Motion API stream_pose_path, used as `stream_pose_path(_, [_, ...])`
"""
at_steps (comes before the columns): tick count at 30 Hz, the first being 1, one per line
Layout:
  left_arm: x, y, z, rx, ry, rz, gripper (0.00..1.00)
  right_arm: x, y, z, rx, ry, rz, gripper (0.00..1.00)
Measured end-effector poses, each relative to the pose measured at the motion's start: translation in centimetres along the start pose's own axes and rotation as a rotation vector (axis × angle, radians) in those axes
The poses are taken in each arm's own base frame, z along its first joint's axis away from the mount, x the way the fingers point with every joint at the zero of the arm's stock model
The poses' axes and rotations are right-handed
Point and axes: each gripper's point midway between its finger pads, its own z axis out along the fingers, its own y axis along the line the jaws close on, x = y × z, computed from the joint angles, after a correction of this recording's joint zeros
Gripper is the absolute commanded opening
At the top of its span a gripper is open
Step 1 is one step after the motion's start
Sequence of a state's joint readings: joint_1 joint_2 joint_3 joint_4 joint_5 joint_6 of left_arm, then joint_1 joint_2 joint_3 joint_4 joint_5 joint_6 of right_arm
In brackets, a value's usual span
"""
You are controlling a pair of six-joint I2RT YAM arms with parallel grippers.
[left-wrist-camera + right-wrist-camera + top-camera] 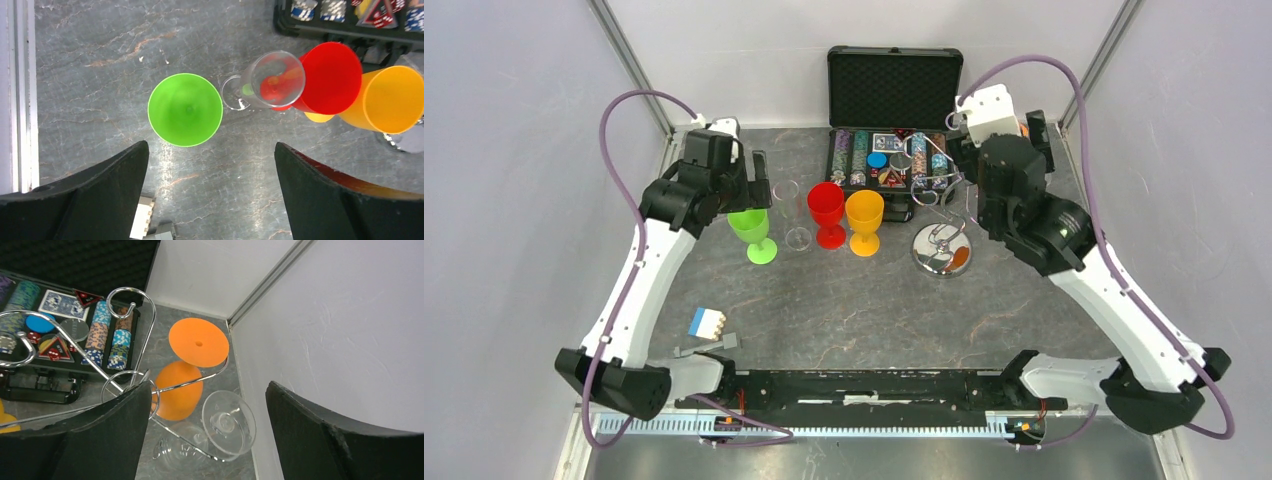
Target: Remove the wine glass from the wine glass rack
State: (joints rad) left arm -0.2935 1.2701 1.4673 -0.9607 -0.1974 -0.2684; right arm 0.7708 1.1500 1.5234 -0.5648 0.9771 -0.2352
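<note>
The wine glass rack (pixel 941 250) stands right of centre on its shiny disc base. In the right wrist view two glasses hang upside down from its wire arms (pixel 188 380): a clear wine glass (pixel 228 422) and an orange one (pixel 198 342). My right gripper (pixel 209 386) is open above the clear glass's foot and touches nothing. A green glass (pixel 185 110) stands upright on the table just ahead of my open left gripper (pixel 211 146), free of its fingers. Beside it stand a clear glass (pixel 792 215), a red glass (pixel 828 213) and a yellow-orange glass (pixel 864 220).
An open black case of poker chips (pixel 894 120) sits behind the glasses and the rack. The right wall (pixel 325 330) runs close beside the hanging glasses. Small white and grey blocks (pixel 707 322) lie near the left arm's base.
</note>
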Motion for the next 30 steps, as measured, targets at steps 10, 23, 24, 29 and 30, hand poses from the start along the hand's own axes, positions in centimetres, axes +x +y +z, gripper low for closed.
stream_pose_path(10, [-0.9, -0.7, -2.3, 0.081, -0.103, -0.024, 1.0, 1.4, -3.0, 4.5, -0.016, 0.095, 0.117, 0.89])
stream_pose_path(23, [2.3, -3.0, -0.5, 0.225, -0.053, -0.015, 1.0, 10.4, -10.5, 6.1, 0.105, 0.203, 0.586, 0.91])
stream_pose_path(24, [2.3, -3.2, -0.5, 0.234, -0.051, -0.014, 1.0, 11.0, -10.1, 6.0, 0.086, 0.207, 0.621, 0.91])
stream_pose_path(29, [2.5, -3.7, -0.5, 0.267, -0.053, -0.013, 1.0, 11.4, -8.1, 5.3, -0.028, 0.153, 0.809, 0.89])
stream_pose_path(30, [2.6, -3.8, -0.5, 0.273, -0.053, -0.013, 1.0, 11.2, -7.8, 5.1, -0.051, 0.139, 0.841, 0.88])
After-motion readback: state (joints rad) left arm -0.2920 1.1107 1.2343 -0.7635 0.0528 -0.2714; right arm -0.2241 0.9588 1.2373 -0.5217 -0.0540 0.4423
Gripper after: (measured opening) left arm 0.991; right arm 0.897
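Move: The orange glass hangs foot-up on the rack with its middle about 6 cm ahead of the right gripper, in line with it sideways and some 12 cm lower. The clear glass hangs about level with the gripper in reach, 4 cm to its right and 14 cm down; the rack hub is some 6 cm to the gripper's left and 8 cm below. From the left gripper the orange glass is about 43 cm right, 4 cm farther out and 3 cm up. Swing the open right gripper around to the outer right side of the orange and clear glasses: ease it forward about 4 cm, sweep right some 15 cm while sinking 7 cm, then start back left, rolling the wrist nearly 50 degrees, left side up. Lift the open left gripper slightly from above the standing green glass, then shift it right and let it sink again. ##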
